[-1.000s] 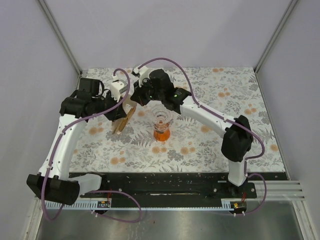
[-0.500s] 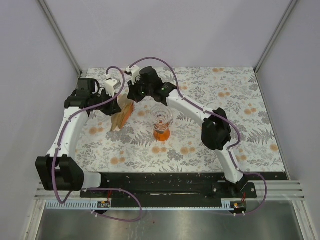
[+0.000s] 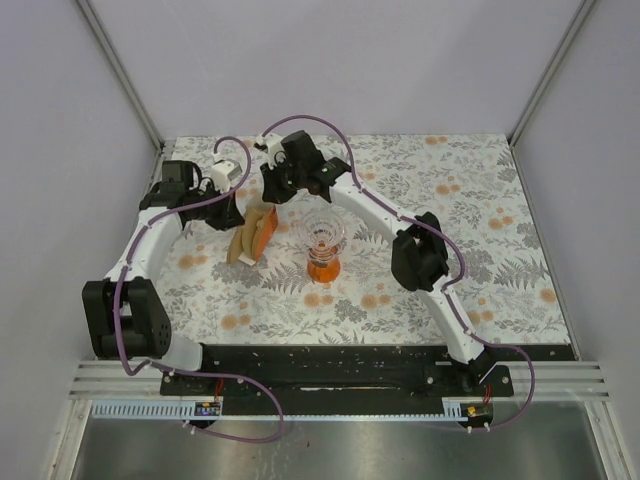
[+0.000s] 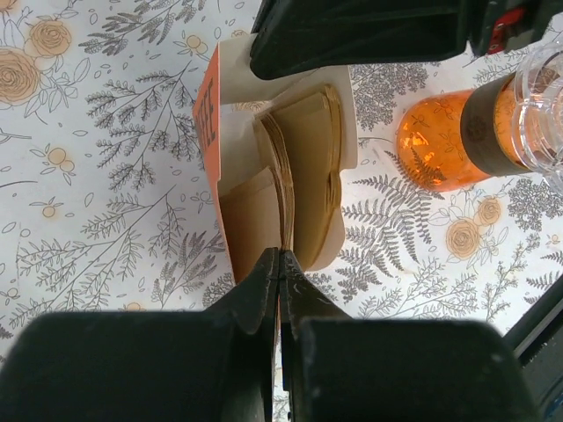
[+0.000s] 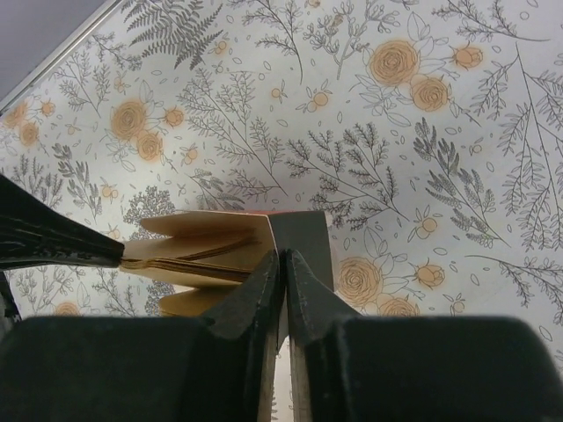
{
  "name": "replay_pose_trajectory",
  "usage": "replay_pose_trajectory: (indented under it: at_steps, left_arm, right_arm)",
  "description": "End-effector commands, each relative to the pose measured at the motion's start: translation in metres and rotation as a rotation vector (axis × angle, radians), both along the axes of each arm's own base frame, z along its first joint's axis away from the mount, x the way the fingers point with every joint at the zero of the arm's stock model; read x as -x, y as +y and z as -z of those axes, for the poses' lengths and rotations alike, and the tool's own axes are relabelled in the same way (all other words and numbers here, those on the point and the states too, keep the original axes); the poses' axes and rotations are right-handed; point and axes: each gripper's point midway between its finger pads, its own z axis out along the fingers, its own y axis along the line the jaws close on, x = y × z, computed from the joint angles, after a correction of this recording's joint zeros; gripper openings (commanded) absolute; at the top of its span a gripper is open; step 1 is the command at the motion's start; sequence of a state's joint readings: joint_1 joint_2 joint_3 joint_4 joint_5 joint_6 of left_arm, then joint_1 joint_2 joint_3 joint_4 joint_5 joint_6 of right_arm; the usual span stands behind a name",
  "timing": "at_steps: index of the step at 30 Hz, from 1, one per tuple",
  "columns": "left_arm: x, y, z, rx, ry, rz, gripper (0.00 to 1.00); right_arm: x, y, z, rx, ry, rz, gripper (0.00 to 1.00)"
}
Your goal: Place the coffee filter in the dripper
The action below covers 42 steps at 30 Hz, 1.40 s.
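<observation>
The clear ribbed dripper (image 3: 323,233) with its orange base (image 4: 440,141) stands upright mid-table. Just left of it stands a thick bundle of brown filters (image 4: 303,167) in an orange holder (image 3: 264,232). My left gripper (image 4: 281,262) is shut, pinching the thin edge of a coffee filter (image 4: 288,230) at the bundle's near side. My right gripper (image 5: 281,258) is shut on the holder's flap (image 5: 299,230) at the opposite end, and it shows as the black block at the top of the left wrist view (image 4: 369,35). Both grippers meet over the bundle in the top view.
The table (image 3: 450,200) has a floral cloth. Grey walls close in the back and sides. The dripper is a few centimetres right of the bundle. My left finger (image 5: 53,239) shows at the left edge of the right wrist view.
Both arms have drawn in toward the bundle. The right elbow moved left and the left arm folded back. The holder now stands more open, its orange side showing.
</observation>
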State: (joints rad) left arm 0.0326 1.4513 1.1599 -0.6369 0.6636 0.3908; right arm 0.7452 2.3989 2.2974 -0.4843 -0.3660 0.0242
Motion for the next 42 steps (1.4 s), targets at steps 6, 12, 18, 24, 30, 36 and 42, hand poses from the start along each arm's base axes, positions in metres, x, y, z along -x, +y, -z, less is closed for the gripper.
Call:
replay_pose_trajectory:
  at_steps: [6,12,18,24,30,36,42]
  left_arm:
    - [-0.013,-0.01,0.0,0.075,-0.012,0.027,0.0]
    - [-0.017,-0.009,0.001,0.087,0.005,-0.014,0.0]
    - [-0.019,-0.007,0.0,0.082,-0.012,-0.018,0.0]
    - [-0.028,-0.006,-0.003,0.113,0.001,-0.088,0.0]
    - [-0.035,-0.006,-0.005,0.142,-0.001,-0.154,0.0]
    - [-0.028,-0.011,-0.013,0.125,-0.06,-0.041,0.0]
    - [-0.026,-0.01,-0.02,0.068,-0.107,0.071,0.0]
  right_arm:
    - [-0.011,0.002,-0.039,-0.073,-0.039,-0.022,0.38]
    - [-0.011,0.004,-0.053,-0.098,-0.06,-0.032,0.48]
    - [-0.001,-0.001,-0.077,-0.15,-0.063,-0.11,0.54]
    - [0.0,-0.012,-0.088,-0.159,0.007,0.008,0.68]
    - [0.01,-0.013,-0.092,-0.123,-0.097,0.097,0.75]
    - [0.032,-0.016,-0.09,-0.171,-0.116,-0.209,0.74]
    - [0.039,-0.025,-0.091,-0.161,-0.273,-0.554,0.81]
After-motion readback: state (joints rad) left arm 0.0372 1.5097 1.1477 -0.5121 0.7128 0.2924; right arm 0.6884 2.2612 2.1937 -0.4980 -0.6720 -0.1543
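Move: The left gripper has the filters' edge pinched; their bundle reaches about 3 cm to its right and 3 cm below, level fore and aft. The filter box's middle is some 5 cm right, 1 cm back and 4 cm below it. From the right gripper, at the box's far edge, the filters lie about 5 cm back, 4 cm left and 3 cm down, the box 6 cm back, 2 cm left and 5 cm down, and the dripper 7 cm back, 11 cm right, slightly lower. Open the right gripper wide to let go of the box edge and lift it about 4 cm; then draw it back some 3 cm and 2 cm to the right, ending 5 cm higher, clear of the box, turning it about 15 degrees counter-clockwise at the end. Keep the left fingers shut on the filters and ease them forward about 2 cm with a slight roll. ##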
